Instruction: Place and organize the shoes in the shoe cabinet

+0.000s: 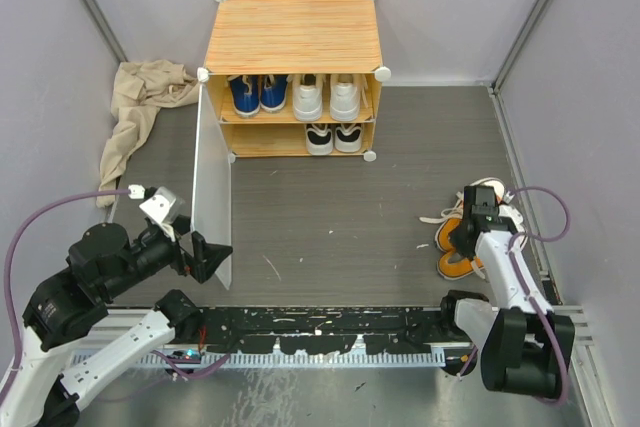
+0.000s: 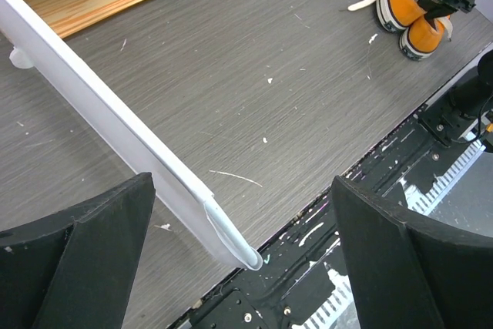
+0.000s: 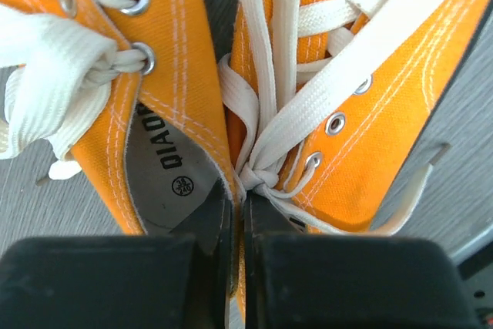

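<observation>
The shoe cabinet [image 1: 293, 34] stands at the back with its pale door panel [image 1: 212, 182] swung open toward me. Blue shoes [image 1: 258, 93] and white shoes [image 1: 326, 97] sit on its upper shelf, and a dark pair with white toes [image 1: 334, 137] sits below. Two orange shoes [image 1: 455, 247] with white laces lie on the floor at the right. My right gripper [image 3: 237, 206] is shut on the adjoining inner walls of the left orange shoe [image 3: 173, 75] and the right one [image 3: 385, 136]. My left gripper [image 2: 240, 190] is open, with the door panel's [image 2: 115, 121] free edge between its fingers, untouched.
A beige cloth [image 1: 135, 112] lies crumpled at the back left beside the cabinet. Grey walls close in the floor on both sides. A black rail [image 1: 330, 332] carrying the arm bases runs along the near edge.
</observation>
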Controlling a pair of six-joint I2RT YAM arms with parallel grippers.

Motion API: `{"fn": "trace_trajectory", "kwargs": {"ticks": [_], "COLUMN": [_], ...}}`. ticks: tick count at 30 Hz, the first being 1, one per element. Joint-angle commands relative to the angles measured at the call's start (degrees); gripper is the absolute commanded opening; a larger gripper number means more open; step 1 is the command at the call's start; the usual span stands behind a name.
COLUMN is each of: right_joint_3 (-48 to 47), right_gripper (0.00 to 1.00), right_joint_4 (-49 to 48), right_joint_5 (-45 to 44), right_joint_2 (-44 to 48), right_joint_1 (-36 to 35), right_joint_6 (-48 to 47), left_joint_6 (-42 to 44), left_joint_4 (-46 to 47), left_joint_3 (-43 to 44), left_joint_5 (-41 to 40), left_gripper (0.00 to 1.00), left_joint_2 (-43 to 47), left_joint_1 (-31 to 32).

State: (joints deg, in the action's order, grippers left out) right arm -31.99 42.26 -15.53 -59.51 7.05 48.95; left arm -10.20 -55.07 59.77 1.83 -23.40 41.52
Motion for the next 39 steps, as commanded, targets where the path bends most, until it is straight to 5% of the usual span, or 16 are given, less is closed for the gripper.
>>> {"fn": "trace_trajectory", "kwargs": {"ticks": [1,6,11,20,29,35,39], "right_joint_3": [5.98,5.28,0.66,-18.58,-38.45,-47.68,-46.44], "right_gripper": [0.01,0.01,0.01,0.01,0.02,0.58,0.73], "right_joint_4": [-11.88,-10.69,-10.17,-17.7,-27.47,-23.87,-24.02], "right_joint_5": [12.9,14.33,5.66,-10.07,-10.32,-6.44,-3.43], "right_joint_2": [6.43,11.4,12.54,-12.51,-39.29,-48.39,-44.56], "right_joint_1": [-1.07,-10.06,-31.02,-64.89,-67.45,-66.86,-66.95], "right_joint_6": [-3.95,-2.98,4.01,-0.6,-14.17,-14.02,-15.01], "left_joint_6": [-1.08,-1.17,-0.93,-1.89,-2.95,-3.49,-3.61], "left_joint_4": [0.78,1.55,1.79,0.56,-0.51,-1.4,-2.22], "left_joint_3": [2.19,2.11,2.93,3.5,2.87,3.02,3.03], "left_joint_5": [-0.79,-1.26,-1.37,-3.58,-5.04,-4.87,-5.46], "left_gripper": [0.98,0.98,0.98,0.98,0.98,0.98,0.98], "left_joint_2": [0.36,0.0,-0.57,0.08,1.34,2.13,2.82], "left_joint_1": [0.14,0.14,0.11,0.14,0.14,0.12,0.06]}}
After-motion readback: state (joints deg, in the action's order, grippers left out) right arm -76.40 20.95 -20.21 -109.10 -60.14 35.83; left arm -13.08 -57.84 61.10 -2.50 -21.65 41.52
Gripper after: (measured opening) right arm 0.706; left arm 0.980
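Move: The orange shoes are already pinched in my right hand, and I'm taking them to the bare floor in front of the cabinet, about 42 cm to its left, 8 cm farther out and some 5 cm lower. The open cabinet door stands roughly 57 cm to its left and 7 cm ahead, and the black shoes on the lower shelf about 31 cm left and 26 cm ahead. From my left hand that floor spot is some 14 cm ahead, 13 cm right and 22 cm below. With my right hand I keep both shoes pinched by their adjoining sides and sweep them fast to the left, about 40 cm, towards the open door, rising only some 4 cm and turning them roughly 75 degrees counter-clockwise. Near the end I reach forward and sink a couple of centimetres to the floor before the cabinet, then spread my fingers and let go, easing up slightly. ##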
